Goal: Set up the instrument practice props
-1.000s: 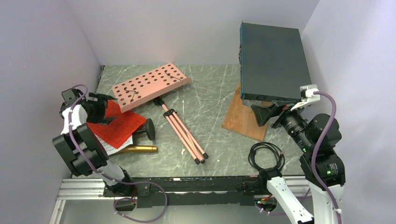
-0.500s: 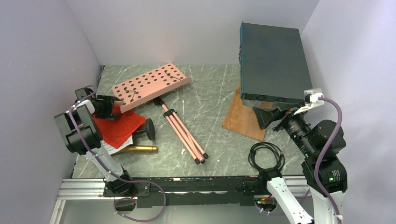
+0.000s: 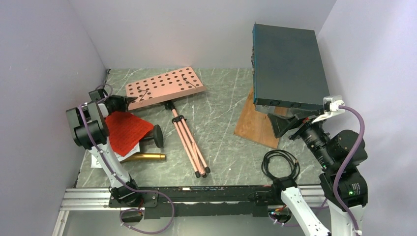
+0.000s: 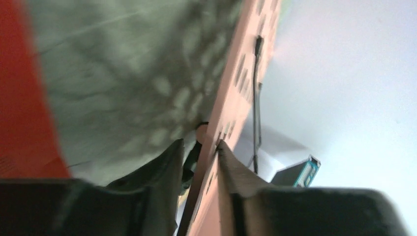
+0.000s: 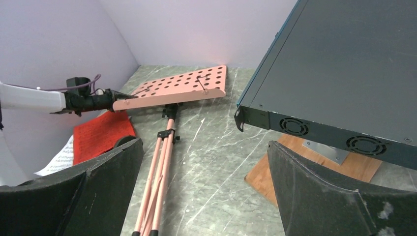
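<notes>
The pink perforated music stand [image 3: 164, 86] lies on the table with its folded tripod legs [image 3: 189, 145] pointing to the near edge. My left gripper [image 3: 129, 101] is shut on the plate's left end; in the left wrist view the pink plate [image 4: 231, 98] runs between the two fingers of that gripper [image 4: 200, 143]. The red music sheet [image 3: 125, 130] lies over a white one beside the black round-base mic stand [image 3: 157, 136] and the gold microphone [image 3: 145, 157]. My right gripper [image 5: 204, 147] hangs open over bare table, holding nothing.
A large dark teal box [image 3: 287, 61] leans on a wooden board [image 3: 253, 125] at the back right, close above my right gripper. A black cable coil [image 3: 280, 164] lies near the front right. Purple walls close in the left, back and right sides.
My left gripper closed on the music stand's left end. The plate swung toward the back wall and the leg tips slid left. My right arm drifted slightly right.
</notes>
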Robot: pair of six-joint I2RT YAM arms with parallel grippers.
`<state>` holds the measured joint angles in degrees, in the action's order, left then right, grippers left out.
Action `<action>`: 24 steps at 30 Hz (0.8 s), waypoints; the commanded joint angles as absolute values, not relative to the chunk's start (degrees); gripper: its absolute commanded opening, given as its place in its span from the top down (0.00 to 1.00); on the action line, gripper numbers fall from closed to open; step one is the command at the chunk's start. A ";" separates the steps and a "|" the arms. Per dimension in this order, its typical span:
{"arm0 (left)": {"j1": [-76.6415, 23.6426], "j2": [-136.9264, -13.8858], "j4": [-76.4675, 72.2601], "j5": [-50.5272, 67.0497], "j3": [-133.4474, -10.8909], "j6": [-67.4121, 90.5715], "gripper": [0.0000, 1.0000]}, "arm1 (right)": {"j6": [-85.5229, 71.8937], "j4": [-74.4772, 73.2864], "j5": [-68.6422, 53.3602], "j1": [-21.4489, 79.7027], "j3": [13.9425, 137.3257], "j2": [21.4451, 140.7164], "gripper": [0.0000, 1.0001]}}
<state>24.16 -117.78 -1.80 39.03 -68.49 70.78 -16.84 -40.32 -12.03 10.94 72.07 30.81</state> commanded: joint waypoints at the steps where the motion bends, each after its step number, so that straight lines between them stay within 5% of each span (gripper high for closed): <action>1: 23.78 -118.62 -17.24 42.93 -66.49 77.11 0.79 | -16.56 -39.72 -10.98 10.76 73.53 30.54 0.00; 5: 23.65 -116.18 -33.21 46.23 -62.08 83.33 0.94 | -17.00 -39.33 -11.26 10.77 72.83 30.66 0.00; 6: 23.57 -115.28 -38.00 47.12 -61.03 85.47 0.84 | -17.05 -39.24 -11.37 10.79 72.72 30.72 0.00; 7: 23.34 -113.81 -43.80 47.56 -59.67 88.20 0.98 | -17.05 -39.06 -11.49 10.77 72.54 30.76 0.00; 14: 18.75 -105.29 -72.44 45.69 -58.85 99.68 1.00 | -17.76 -37.09 -12.92 10.81 70.99 32.42 0.00; 24: 15.14 -85.09 -56.22 45.24 -71.36 85.62 1.00 | -21.53 -33.14 -17.12 10.74 70.85 36.52 0.00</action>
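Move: The left hand's still-parted fingers straddle the near left edge of the music stand's tray, whose middle lies about 17 cm to the right and 6 cm ahead, at nearly hand height. The stand's folded legs centre some 18 cm back and 26 cm right; the red sheet is about 15 cm back, 3 cm left and 5 cm lower. From the right hand, the tray's middle is roughly 42 cm ahead, 45 cm left and 35 cm down. Upwards at a quickening pace, after an initial 2 cm forward while its fingers close and pinch the tray's left edge, the left hand lifts the tray about 24 cm, veering some 9 cm right and tipping its fingers up nearly 50 degrees. The right hand, wide open, starts late and eases about 3 cm forward and left towards the tray. ##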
